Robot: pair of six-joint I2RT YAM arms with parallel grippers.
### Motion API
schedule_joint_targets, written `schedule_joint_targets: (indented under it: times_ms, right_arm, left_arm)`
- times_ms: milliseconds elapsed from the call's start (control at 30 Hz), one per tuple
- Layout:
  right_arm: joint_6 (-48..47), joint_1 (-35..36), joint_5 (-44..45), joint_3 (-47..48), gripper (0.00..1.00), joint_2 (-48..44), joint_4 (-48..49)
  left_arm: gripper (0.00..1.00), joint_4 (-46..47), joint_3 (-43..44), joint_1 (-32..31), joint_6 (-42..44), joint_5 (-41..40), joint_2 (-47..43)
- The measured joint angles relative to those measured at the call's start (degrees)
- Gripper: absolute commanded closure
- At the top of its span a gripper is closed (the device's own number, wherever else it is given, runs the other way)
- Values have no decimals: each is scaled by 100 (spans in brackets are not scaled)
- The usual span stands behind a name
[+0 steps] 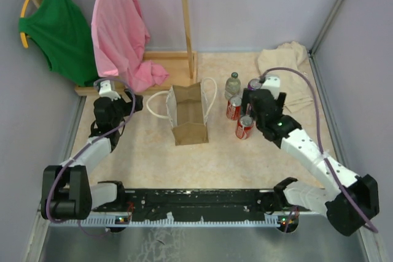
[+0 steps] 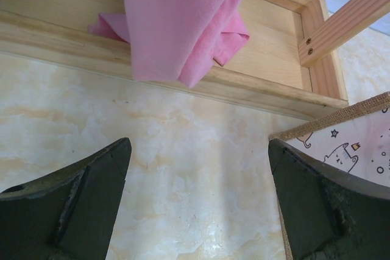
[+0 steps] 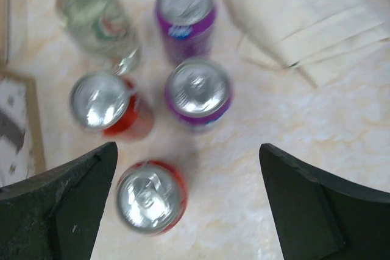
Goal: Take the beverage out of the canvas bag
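Observation:
The canvas bag (image 1: 189, 118) stands open mid-table, tan with white loop handles (image 1: 210, 93); I see no drink inside it from above. Its edge shows in the left wrist view (image 2: 359, 129) and the right wrist view (image 3: 18, 126). To its right stand two red cans (image 1: 234, 107) (image 1: 244, 127), two purple cans (image 3: 198, 92) (image 3: 184, 10) and a clear bottle (image 1: 232, 84). My right gripper (image 1: 253, 110) (image 3: 187, 150) is open above them, the near red can (image 3: 151, 196) close by its left finger, untouched. My left gripper (image 1: 130, 99) (image 2: 200, 144) is open and empty left of the bag.
A wooden rack base (image 2: 274, 47) with a pink garment (image 1: 120, 29) draped onto it lies behind the left gripper; a green garment (image 1: 55, 26) hangs at far left. A folded beige cloth (image 1: 285, 59) lies at back right, also in the right wrist view (image 3: 304, 16). Walls enclose the table.

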Motion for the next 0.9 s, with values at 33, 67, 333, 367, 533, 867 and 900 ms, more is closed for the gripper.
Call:
schedule_joint_targets:
  times_ms: [33, 67, 333, 367, 533, 867, 900]
  right_arm:
    - [-66, -214, -4, 48, 1, -83, 31]
    - [-146, -555, -50, 92, 1, -170, 96]
    - [-295, -3077, -420, 116, 1, -675, 413]
    - [-284, -3270, -431, 109, 1, -739, 428]
    - [-4, -4266, -275, -286, 1, -1449, 673]
    - [76, -4500, 616, -796, 1, -2951, 1156]
    - [61, -4500, 643, -796, 1, -2944, 1191]
  left_arm:
    - [0, 0, 0, 0, 7, -2, -26]
    - [0, 0, 0, 0, 22, -4, -57]
    - [0, 0, -2, 0, 105, -208, -264]
    - [0, 2, -2, 0, 105, -245, -293]
    - [0, 9, -2, 0, 105, -448, -396]
    - [0, 9, -4, 0, 22, -796, -402]
    - [0, 9, -4, -2, 2, -815, -402]
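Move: The red can just set down, front of the group, stands about 2 cm back and 3 cm to the left of the open right hand, its middle some 11 cm lower. The rear red can is about 6 cm ahead and 7 cm left of that hand, the near purple can 6 cm ahead and 2 cm right. The emptied canvas bag lies some 24 cm left and 3 cm ahead. From the left hand the front red can is roughly 46 cm right and 9 cm back. Sweeping fast to its right, about 25 cm, the empty right hand leaves the cans, rising some 12 cm and, after a brief forward drift, drawing back towards the right side wall. Its wrist swings clockwise about 50 degrees and tips up until the fingers are near level, still wide open. The open left hand lifts and shifts left slightly, touching nothing. ##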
